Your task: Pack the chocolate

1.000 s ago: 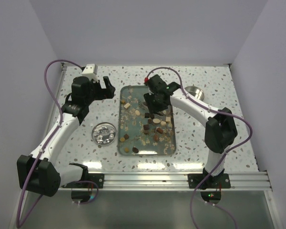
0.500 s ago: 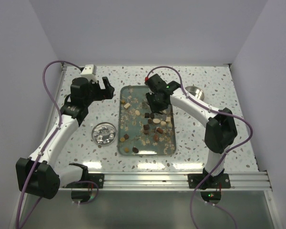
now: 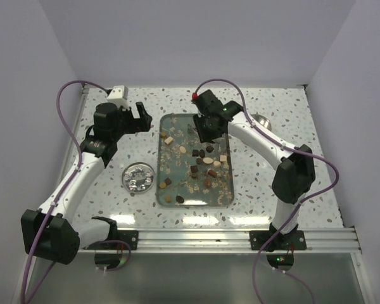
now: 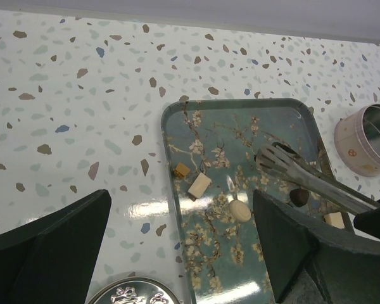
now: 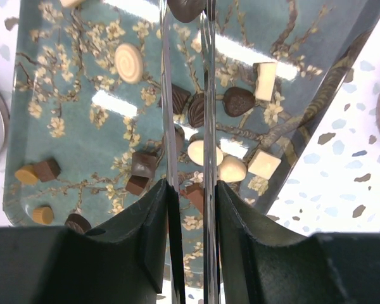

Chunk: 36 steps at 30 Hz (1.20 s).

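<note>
The chocolate (image 3: 202, 166) lies scattered on a teal flowered tray (image 3: 160, 190): dark cubes and rounds, cream ovals and squares. My right gripper (image 5: 190, 187) is shut on a pair of metal tongs (image 5: 206, 95), whose arms are squeezed close together above the tray's far right part. A dark piece (image 5: 187, 7) shows between the tong arms at the view's top edge; I cannot tell whether it is pinched. My left gripper (image 4: 182, 210) hangs open and empty over the bare table, left of the tray's far part.
A round silver dish (image 3: 140, 177) with shiny silver pieces sits left of the tray. An open round tin (image 4: 367, 142) stands on the table at the back right. Pale blossoms are printed on the tray among the candies. Walls close the table in on three sides.
My right gripper squeezed the tongs narrower and drew back toward the tray's far end. The left arm shifted slightly, still open.
</note>
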Tool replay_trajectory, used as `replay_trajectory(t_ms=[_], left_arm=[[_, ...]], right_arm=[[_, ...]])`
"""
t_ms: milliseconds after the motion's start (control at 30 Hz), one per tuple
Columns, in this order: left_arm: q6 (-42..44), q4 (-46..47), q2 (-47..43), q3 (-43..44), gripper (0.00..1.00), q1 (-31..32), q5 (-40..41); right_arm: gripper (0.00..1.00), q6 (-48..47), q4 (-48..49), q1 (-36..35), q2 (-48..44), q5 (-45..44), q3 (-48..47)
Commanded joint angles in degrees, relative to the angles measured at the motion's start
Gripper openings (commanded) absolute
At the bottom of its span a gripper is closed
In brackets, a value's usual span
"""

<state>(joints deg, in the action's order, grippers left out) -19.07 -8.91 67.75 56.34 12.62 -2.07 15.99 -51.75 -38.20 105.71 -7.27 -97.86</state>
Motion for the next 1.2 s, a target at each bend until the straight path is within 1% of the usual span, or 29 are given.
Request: replay_trajectory(t_ms=[0, 200, 367, 533, 733, 1033, 1167], left_arm=[[-0.7, 0.6, -1.3, -0.6, 1.0, -0.2, 0.6], [-0.8, 0.6, -1.4, -1.0, 1.0, -0.2, 0.4], [-1.0, 1.2, -0.9, -1.1, 1.0, -0.2, -0.3], [-1.2, 2.1, -0.2, -1.0, 1.0, -0.2, -1.3], [-1.6, 2.8, 0.9, -0.9, 1.0, -0.2, -2.2], [-1.1, 2.8, 1.4, -0.9, 1.0, -0.3, -2.5], [-1.1, 2.8, 1.6, -0.9, 1.0, -0.2, -2.9]], right_arm=[[0.33, 0.4, -1.6, 0.2, -2.3, -2.0, -3.9], [0.33, 0.0, -2.5, 1.9, -3.6, -3.5, -3.1], [0.33, -0.4, -2.4, 7.0, -7.4, -3.8, -0.2], [0.33, -1.5, -3.7, 12.4, -10.6, -5.2, 0.6], [0.32, -2.5, -5.2, 17.1, -14.8, -6.5, 2.6], [0.33, -2.4, -6.1, 20.4, -19.4, -8.2, 8.0], [0.33, -2.8, -6.2, 21.0, -19.7, -9.3, 8.9]])
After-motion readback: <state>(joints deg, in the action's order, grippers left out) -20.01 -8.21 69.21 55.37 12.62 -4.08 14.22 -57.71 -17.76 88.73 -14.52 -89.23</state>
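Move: The round tin, where the dark chocolate already held in the tongs is headed, stands about 20 cm to the right of the right hand and 5 cm farther out, its middle roughly 11 cm below. The held chocolate sits some 5 cm ahead, 3 cm left and 8 cm below. In the tray, about 12 cm down, a cream bar lies 3 cm right and 2 cm ahead. From the left hand, the tin is about 37 cm right, 3 cm ahead and 20 cm lower. The dark chocolate, still pinched between the tongs' tips, is carried by the right arm some 18 cm right, out over the tray's right edge to the tin, rising about 7 cm on the way before sinking a little at the end. The path bows slightly forward and back again; the wrist turns clockwise by some 25 degrees, and the fingers keep their grip on the tongs. ##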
